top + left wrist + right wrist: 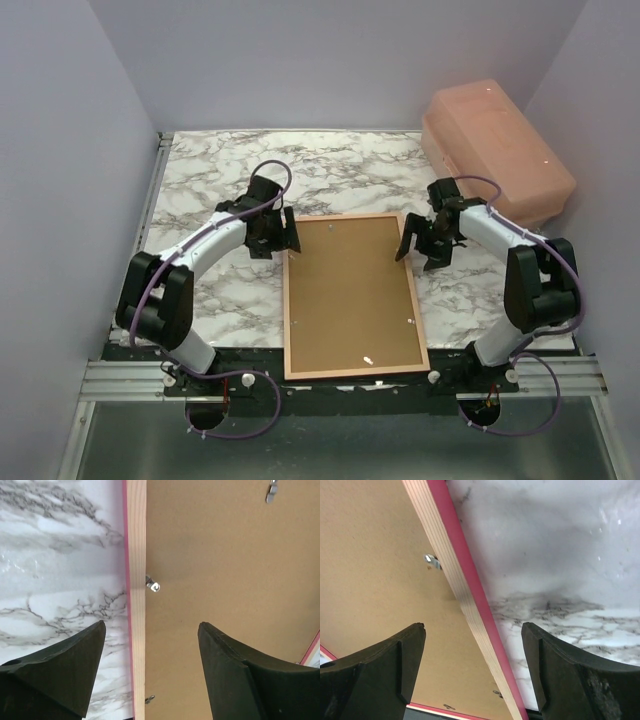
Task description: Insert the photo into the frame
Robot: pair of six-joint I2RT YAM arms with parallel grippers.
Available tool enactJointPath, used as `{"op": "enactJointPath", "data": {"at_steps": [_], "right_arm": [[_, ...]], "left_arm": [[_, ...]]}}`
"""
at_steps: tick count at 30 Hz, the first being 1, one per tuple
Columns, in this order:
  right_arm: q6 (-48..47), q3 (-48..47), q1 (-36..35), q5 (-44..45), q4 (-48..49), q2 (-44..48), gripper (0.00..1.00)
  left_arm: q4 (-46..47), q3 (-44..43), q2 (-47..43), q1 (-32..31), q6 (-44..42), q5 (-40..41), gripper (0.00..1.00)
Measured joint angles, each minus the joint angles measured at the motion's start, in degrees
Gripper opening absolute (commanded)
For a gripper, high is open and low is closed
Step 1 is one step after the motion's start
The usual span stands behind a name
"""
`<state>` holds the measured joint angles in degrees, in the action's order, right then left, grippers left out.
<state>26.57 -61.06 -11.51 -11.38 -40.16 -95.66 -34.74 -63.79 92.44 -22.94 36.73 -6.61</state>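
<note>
The frame (286, 300) lies face down in the middle of the marble table, its tan wooden back up and a thin pink rim showing. A brown backing board (350, 295) fills it, with small metal clips (153, 585) along the inner edge. The photo is hidden. My left gripper (289, 238) hovers open over the frame's left rail (136, 555), one finger over the marble and one over the board (225, 555). My right gripper (416, 250) stands open over the right rail (452, 555) in the same way. Neither gripper holds anything.
A large peach-coloured plastic box (495, 150) lies tilted at the back right, close behind the right arm. Grey walls close in the table (220, 180) on the left, back and right. The frame's near end reaches the table's front edge between the arm bases.
</note>
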Motion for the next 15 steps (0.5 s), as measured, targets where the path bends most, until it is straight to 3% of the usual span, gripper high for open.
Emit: {"op": "enactJointPath", "data": {"at_steps": [10, 15], "right_arm": [[1.8, 9.6, 0.0, -3.1, 0.2, 5.3, 0.88], [3.0, 9.9, -2.1, -5.7, 0.3, 4.1, 0.88]], "left_arm": [[3.6, 17.9, -8.2, -3.7, 3.7, -6.4, 0.78], [7.5, 21.3, -9.9, -7.1, 6.8, -10.9, 0.78]]}}
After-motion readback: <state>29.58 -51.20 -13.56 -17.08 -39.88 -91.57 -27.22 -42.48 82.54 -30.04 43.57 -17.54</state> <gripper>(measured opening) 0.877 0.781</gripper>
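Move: The frame lies face down with its backing board in. Its left rail's middle is about 9 cm back from the left hand, 1 cm left and 6 below; on that side the far-left clip sits 3 cm ahead, the near-left clip some 15 back and 1 right. From the right hand, the right rail's middle is about 7 cm back, 1 right and 3 below, the far-right clip 2 ahead and 2 left, the near-right clip about 14 straight back. Along the frame's two side rails both open hands draw back towards the robot, the left about 11 cm while sinking some 4, the right about 6 cm and a little lower. Near the end both edge inward and their fingertips tilt back under, roughly 10 degrees. The fingers stay wide, straddling the rails, the outer ones coming close beside the outer edges. ##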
